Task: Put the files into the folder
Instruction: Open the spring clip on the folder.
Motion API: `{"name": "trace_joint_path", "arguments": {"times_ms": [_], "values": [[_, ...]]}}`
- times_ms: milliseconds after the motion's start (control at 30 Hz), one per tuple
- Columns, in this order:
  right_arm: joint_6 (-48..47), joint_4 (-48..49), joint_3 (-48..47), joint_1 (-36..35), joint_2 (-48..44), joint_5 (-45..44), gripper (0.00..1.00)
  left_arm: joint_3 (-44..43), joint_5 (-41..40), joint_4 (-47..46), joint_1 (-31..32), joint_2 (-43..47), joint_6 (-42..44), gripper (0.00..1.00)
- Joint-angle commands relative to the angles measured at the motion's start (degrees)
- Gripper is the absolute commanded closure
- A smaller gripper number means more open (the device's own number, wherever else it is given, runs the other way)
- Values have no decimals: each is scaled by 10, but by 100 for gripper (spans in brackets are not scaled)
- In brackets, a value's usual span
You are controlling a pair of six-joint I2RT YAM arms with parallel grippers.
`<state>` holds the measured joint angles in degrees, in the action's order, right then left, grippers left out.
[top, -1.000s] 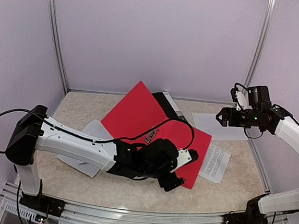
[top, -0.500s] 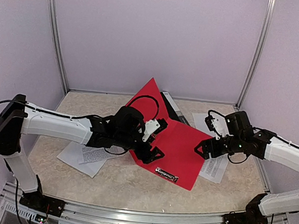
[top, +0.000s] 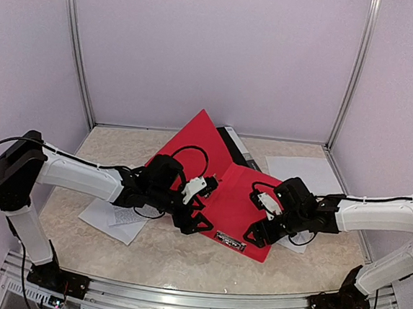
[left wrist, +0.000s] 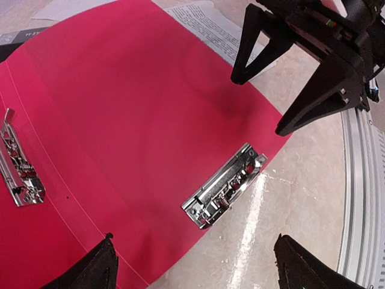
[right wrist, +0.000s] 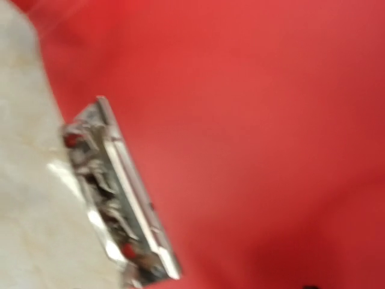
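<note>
The red folder (top: 240, 201) lies open, with one cover flat and the other propped up behind (top: 195, 140). A metal clip (top: 230, 241) sits at the flat cover's near edge. It also shows in the left wrist view as the clip (left wrist: 224, 186) and, blurred, in the right wrist view as the clip (right wrist: 114, 192). My left gripper (top: 203, 212) is open and empty just left of the clip, low over the cover. My right gripper (top: 253, 228) hovers open and empty just right of the clip. The files lie loose: a printed sheet (top: 114, 217) at the left, a blank sheet (top: 303, 166) at the back right, and a printed sheet (left wrist: 204, 24) by the right arm.
A black folder (top: 234, 139) lies behind the red one, mostly hidden. A second metal clip (left wrist: 18, 171) sits near the red folder's spine. The two grippers face each other closely across the clip. Walls and frame posts enclose the table on three sides.
The right arm swung down from the back right to the folder's near edge. The left arm drew back to the left, off the flat cover, uncovering the clip.
</note>
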<state>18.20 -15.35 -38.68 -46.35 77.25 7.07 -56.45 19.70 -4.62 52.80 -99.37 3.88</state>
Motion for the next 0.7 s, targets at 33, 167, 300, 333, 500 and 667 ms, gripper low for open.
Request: {"name": "trace_joint_path", "arguments": {"times_ms": [33, 167, 300, 333, 500, 667], "values": [[41, 54, 12, -23, 23, 12, 32, 15, 77, -26, -27, 2, 45, 13], [102, 79, 22, -43, 35, 2, 40, 13, 63, -25, -30, -8, 63, 13], [170, 107, 31, -74, 43, -15, 46, 15, 62, -31, -34, -18, 69, 13], [185, 111, 32, -86, 46, -19, 47, 16, 60, -33, -34, -21, 69, 13], [237, 118, 31, -116, 53, -45, 54, 18, 56, -42, -35, -28, 69, 13], [260, 110, 37, -120, 55, -66, 59, 29, 53, -54, -34, -25, 76, 13]]}}
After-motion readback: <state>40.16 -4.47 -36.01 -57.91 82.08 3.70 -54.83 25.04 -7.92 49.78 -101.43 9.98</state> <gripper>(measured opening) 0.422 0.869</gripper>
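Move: The right gripper is above the near edge of the open red folder. The spring clip there lies about 7 cm to its left, 1 cm ahead and some 5 cm below. The second metal clip, up by the fold, is roughly 20 cm ahead and 14 cm left; the printed sheet, partly under the folder, about 12 cm ahead and 9 cm right. From the left gripper, the near spring clip lies about 9 cm right, 3 cm back and 8 cm down. Bring the right gripper left and back towards you by about 6 cm in all, sinking a little, so its fingertips come in from over the folder to the table-side of the spring clip, by its right end. Close the wide fingers to roughly half on the way and turn the wrist some 15 degrees. Whether they touch the clip can't be seen clearly. ##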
